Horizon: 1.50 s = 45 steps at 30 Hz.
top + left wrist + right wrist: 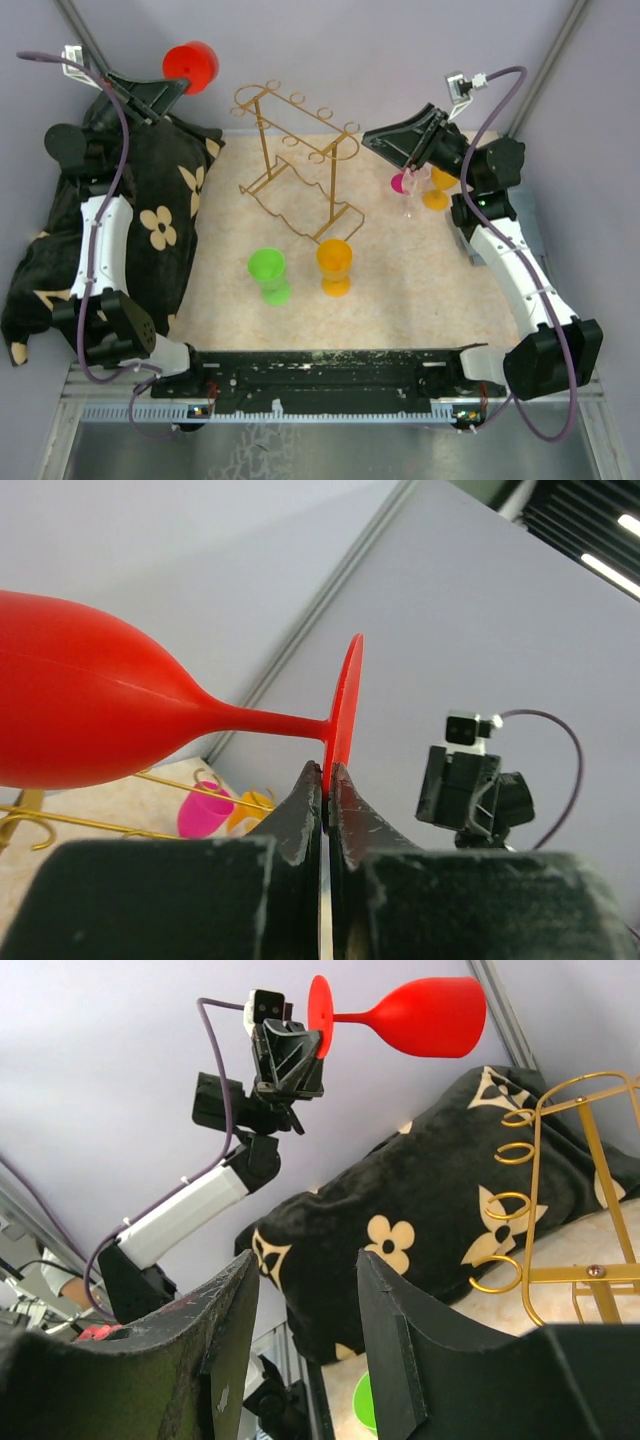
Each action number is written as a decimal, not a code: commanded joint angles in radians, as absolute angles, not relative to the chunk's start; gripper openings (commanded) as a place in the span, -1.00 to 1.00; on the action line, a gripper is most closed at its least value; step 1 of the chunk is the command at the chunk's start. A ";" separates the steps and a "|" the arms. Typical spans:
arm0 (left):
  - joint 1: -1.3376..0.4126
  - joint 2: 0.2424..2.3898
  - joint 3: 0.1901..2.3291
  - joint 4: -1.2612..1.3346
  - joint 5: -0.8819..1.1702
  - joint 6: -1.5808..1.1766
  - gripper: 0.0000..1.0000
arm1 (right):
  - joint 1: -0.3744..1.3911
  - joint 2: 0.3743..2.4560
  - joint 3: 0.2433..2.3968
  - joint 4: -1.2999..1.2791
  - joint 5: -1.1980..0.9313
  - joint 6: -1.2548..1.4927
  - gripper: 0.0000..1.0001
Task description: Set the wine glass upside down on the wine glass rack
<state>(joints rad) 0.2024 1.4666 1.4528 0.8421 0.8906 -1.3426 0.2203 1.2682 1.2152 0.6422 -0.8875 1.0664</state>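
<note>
A red wine glass (190,66) hangs in the air at the back left, lying sideways with its bowl (80,715) to the left in the left wrist view. My left gripper (180,85) is shut on the thin edge of its round foot (345,710); the right wrist view shows the same glass (430,1015) high up. The gold wine glass rack (300,165) stands on the mat at the back middle, to the right of the glass, with nothing on its loops (510,1150). Right of the rack, my right gripper (375,135) is open and holds nothing (305,1260).
A black flowered cushion (160,210) lies under the left arm. A green glass (268,272) and an orange glass (334,262) stand in front of the rack. A pink glass (402,183) and a yellow-orange glass (437,190) stand under the right wrist.
</note>
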 commanded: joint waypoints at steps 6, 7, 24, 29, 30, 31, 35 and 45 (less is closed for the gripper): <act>0.223 1.462 1.445 0.397 0.770 -1.138 -1.00 | 0.219 1.204 1.209 0.560 -0.863 0.971 -0.10; 0.222 1.462 1.444 0.356 0.757 -1.124 -1.00 | 0.219 1.200 1.209 0.553 -0.860 0.966 -0.10; 0.173 1.528 1.450 0.078 0.732 -1.108 -1.00 | 0.220 1.189 1.197 0.524 -0.831 0.953 -0.11; 0.145 1.539 1.456 0.066 0.733 -1.111 -1.00 | 0.221 1.182 1.197 0.503 -0.823 0.939 -0.11; 0.135 1.537 1.456 0.067 0.731 -1.111 -1.00 | 0.221 1.181 1.197 0.500 -0.822 0.938 -0.11; 0.126 1.537 1.455 0.070 0.730 -1.111 -1.00 | 0.220 1.182 1.197 0.499 -0.822 0.935 -0.11; 0.102 1.537 1.451 0.084 0.728 -1.123 -1.00 | 0.222 1.187 1.198 0.498 -0.821 0.937 -0.11; 0.075 1.571 1.468 0.113 0.723 -1.138 -1.00 | 0.228 1.189 1.192 0.496 -0.818 0.934 -0.11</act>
<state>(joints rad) 0.0841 1.5528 1.4246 0.0731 0.7296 -1.1294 0.2207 1.2179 1.1908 0.4686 -0.8310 0.9592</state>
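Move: The left hand holds the red wine glass by its foot, bowl pointing forward. The middle of the rack's ringed top lies about 13 cm ahead of that hand, 17 cm to its right and 24 cm below. On the table, 46 cm below the left hand, the green glass stands 17 cm back and 11 cm right, the orange glass 16 cm back and 27 cm right. From the right hand, the rack top is some 21 cm ahead, 15 cm left and 18 cm below. Still pinching the edge of the glass's foot, the left hand sinks about 16 cm while going some 8 cm forward, down beside the left end of the rack. The wrist tips down some 40 degrees until the fingers are about level. On the way the hand first swings slightly left, then comes back right towards the rack at a steady height, fingers kept shut. ##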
